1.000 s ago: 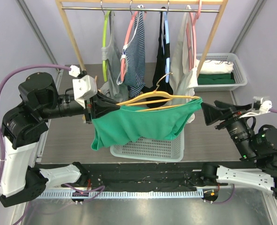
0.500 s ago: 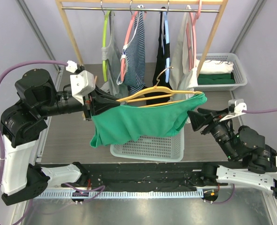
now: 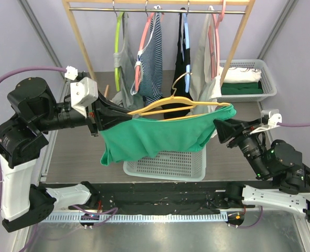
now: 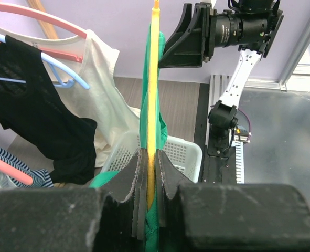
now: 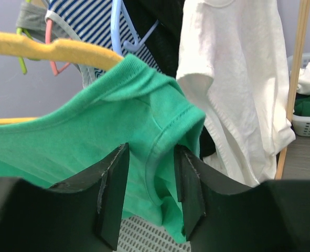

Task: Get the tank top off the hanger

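A green tank top (image 3: 155, 137) hangs on a yellow hanger (image 3: 165, 106) held level above the table. My left gripper (image 3: 127, 119) is shut on the hanger's left end. In the left wrist view the yellow hanger (image 4: 153, 79) runs straight out from the left gripper (image 4: 152, 163), with green cloth pinched beside it. My right gripper (image 3: 222, 127) is at the garment's right end. In the right wrist view the right gripper (image 5: 150, 178) stands open, its jaws astride the tank top's (image 5: 92, 142) hemmed shoulder edge. The hanger's tip (image 5: 50, 47) shows above the cloth.
A white mesh basket (image 3: 165, 163) sits below the green garment. Behind it a wooden rack (image 3: 155, 9) carries several hung garments, among them a white top (image 5: 233, 79) just beyond the right gripper. Another basket (image 3: 246, 79) with folded clothes stands at the back right.
My right gripper has moved left to the tank top's right end and its jaws have narrowed around the cloth. The left arm has raised the hanger a little.
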Robot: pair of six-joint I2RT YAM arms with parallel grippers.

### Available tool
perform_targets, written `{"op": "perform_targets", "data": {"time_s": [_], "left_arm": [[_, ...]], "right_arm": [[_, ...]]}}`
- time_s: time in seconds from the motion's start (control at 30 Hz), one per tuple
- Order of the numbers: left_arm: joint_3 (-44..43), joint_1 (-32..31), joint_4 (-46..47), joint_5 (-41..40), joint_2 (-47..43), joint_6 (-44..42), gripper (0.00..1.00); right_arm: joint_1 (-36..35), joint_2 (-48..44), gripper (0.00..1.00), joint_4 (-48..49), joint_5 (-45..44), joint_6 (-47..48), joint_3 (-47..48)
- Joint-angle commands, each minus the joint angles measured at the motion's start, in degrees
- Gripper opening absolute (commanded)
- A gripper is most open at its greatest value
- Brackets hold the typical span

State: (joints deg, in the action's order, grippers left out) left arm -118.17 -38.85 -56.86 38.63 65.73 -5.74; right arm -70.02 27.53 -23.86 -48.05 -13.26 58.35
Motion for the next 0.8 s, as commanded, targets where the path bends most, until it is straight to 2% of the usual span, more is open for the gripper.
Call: {"op": "perform_targets", "data": {"time_s": [0.0,0.07,0.1,0.2,0.3,0.53,0.77], "left_arm": [[-0.92,0.44,4.74,2.06,-0.69,1.43,0.0],[-0.4,0.53,4.83,1.71,-0.69,1.26,0.0],[-0.22,0.53,4.74,1.71,-0.78,1.08,0.0],[0.04,0.71,4.74,1.71,-0.96,0.91,0.0],[-0.22,0.79,4.74,1.27,-0.87,0.64,0.0],[-3.11,0.79,3.6,-1.36,-0.34,-1.91,0.0],[-3.73,0.97,3.6,-1.81,-0.34,-2.52,0.0]], "right_arm": [[-0.29,2.0,0.4,5.31,1.38,2.35,2.91],[-0.29,2.09,0.3,5.92,1.65,2.62,3.18],[-0.29,2.09,0.21,6.01,1.65,2.97,3.61],[-0.29,1.3,0.07,6.02,1.12,3.15,3.35],[-0.29,-0.19,0.01,5.23,-2.47,3.67,2.65],[-0.29,-0.37,0.01,-0.05,-19.61,7.98,1.77],[-0.64,-4.58,0.01,-3.55,-24.19,6.93,1.07]]}}
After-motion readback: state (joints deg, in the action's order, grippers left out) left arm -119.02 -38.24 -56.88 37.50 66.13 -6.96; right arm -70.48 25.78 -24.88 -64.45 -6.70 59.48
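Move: The green tank top's draped right shoulder edge lies in and just beyond the right hand's half-open fingers, about 2 cm ahead and 1 cm up. From that hand, the yellow hanger's right end is some 5 cm ahead and 4 cm up, and the white top hangs roughly 23 cm ahead, slightly left. The basket sits about 35 cm below, 13 cm left and 4 cm ahead. From the left hand, the shoulder edge is about 27 cm right, 2 cm ahead and somewhat lower. Closing on the cloth near the hanger's right end, the right fingers pinch the tank top's shoulder edge while the hand rises about 2 cm. With the grip shut, it then pulls the cloth some 6 cm to the right, away from the hanger's end, sinking back and turning about 15 degrees clockwise. The left hand keeps the hanger's other end clamped, nearly still. ##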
